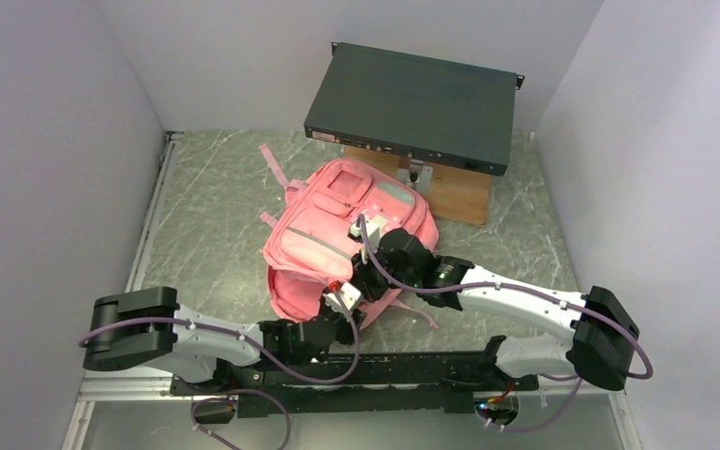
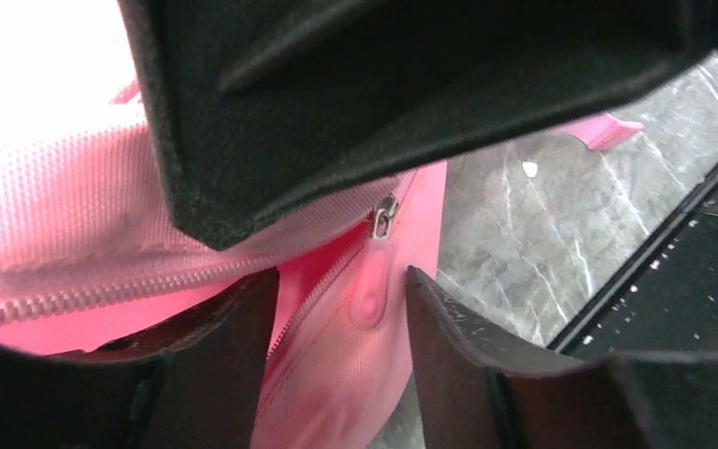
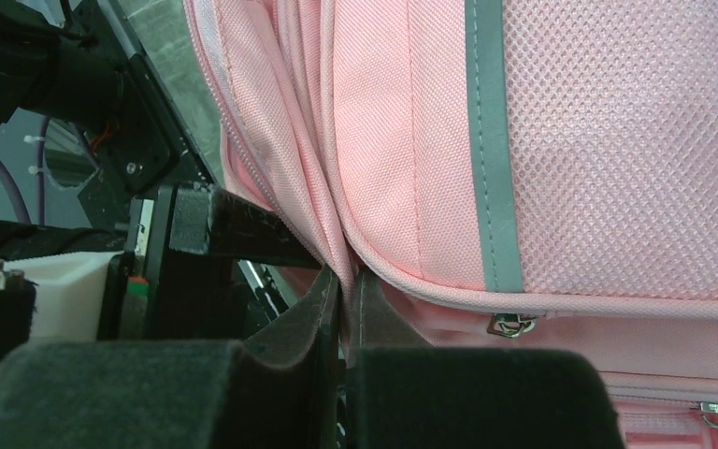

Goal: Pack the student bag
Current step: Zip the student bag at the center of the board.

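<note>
The student bag [image 1: 333, 230], a pink backpack, lies in the middle of the table with its near end lifted. My right gripper [image 3: 348, 292] is shut on a fold of the bag's pink fabric beside a zip seam. Seen from above, this right gripper [image 1: 375, 272] is at the bag's near edge. My left gripper [image 2: 341, 313] is open just below it. A pink zip pull [image 2: 370, 297] and the bag's partly open zip lie between the left fingers [image 2: 453, 355]. The fingers do not press on them. The right gripper's black body [image 2: 383, 94] fills the top of the left wrist view.
A black flat device [image 1: 412, 105] rests on a wooden block [image 1: 459, 195] at the back, just behind the bag. Pink straps [image 1: 272, 164] trail off to the back left. A black rail [image 1: 384, 370] runs along the near edge. Grey walls close in on both sides.
</note>
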`<state>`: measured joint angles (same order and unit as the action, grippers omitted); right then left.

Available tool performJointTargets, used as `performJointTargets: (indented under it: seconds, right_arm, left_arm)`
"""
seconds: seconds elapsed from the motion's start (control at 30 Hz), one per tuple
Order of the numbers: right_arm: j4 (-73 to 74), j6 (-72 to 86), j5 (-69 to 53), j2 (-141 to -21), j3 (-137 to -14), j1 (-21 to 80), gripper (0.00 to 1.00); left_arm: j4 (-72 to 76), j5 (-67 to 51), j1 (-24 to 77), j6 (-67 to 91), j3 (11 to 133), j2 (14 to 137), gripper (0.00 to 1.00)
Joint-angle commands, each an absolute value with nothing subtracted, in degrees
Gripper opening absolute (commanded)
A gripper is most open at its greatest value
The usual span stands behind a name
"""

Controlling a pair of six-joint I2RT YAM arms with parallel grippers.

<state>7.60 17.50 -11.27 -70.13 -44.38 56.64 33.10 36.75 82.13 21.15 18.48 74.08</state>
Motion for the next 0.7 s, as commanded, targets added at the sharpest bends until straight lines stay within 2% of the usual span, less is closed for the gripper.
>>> performJointTargets:
  seconds: [0.0,0.17,0.3,0.33,0.4,0.47,0.57,0.67]
  right_arm:
    - [1.8,21.6,-15.0,-69.6,-46.5,56.9,0.0]
    - [3.3,21.0,-13.3,-69.3,-46.5,56.9,0.0]
    - [7.2,21.9,-7.8,-69.6,-47.3,56.9,0.01]
    - [8.8,22.8,-6.4,-69.7,-47.7,56.9,0.1]
    - [13.4,27.6,-2.6,-69.6,-48.5,56.9,0.36]
    - [17.8,33.8,-0.2,-68.3,-48.3,56.8,0.58]
    - [17.6,41.3,1.5,-63.3,-44.0,56.6,0.71]
    - [15.8,44.6,0.8,-59.2,-39.3,56.2,0.75]
  left_arm:
    - [33.5,43.7,82.6,21.7,21.4,76.2,0.52]
    - [24.8,50.8,82.6,27.3,23.2,75.7,0.36]
    - [25.8,45.3,82.6,25.5,21.9,71.1,0.23]
    - [25.8,42.4,82.5,25.2,22.0,69.9,0.18]
    - [24.2,36.3,82.2,26.7,22.8,68.0,0.06]
    - [24.7,29.8,81.4,27.8,22.5,66.7,0.02]
    - [25.9,22.4,79.5,29.6,21.6,65.5,0.0]
    - [26.8,15.7,76.2,31.6,20.9,65.5,0.0]
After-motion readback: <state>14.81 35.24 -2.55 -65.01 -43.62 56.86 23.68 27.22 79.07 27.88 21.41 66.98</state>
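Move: The main zipper pull hangs almost between my open left fingertips, about 2 cm ahead at their height; the bag's open mouth gapes some 12 cm to the left and 4 cm ahead, a little lower. My right hand still pinches the bag rim; from it the main pull is roughly 3 cm back, 1 cm left and 5 cm below, the pocket pull about 5 cm ahead, and the grey stripe 8 cm ahead and 7 cm left. I ease my left hand about 1.5 cm forward and slightly left onto the main zipper pull and shut its fingers, seeming to pinch the pull, while drawing up some 2 cm and back and right. As those fingers close, my right hand opens wide, lets go of the bag rim and slides about 2.5 cm right, swinging some 20 degrees, mostly clockwise. ##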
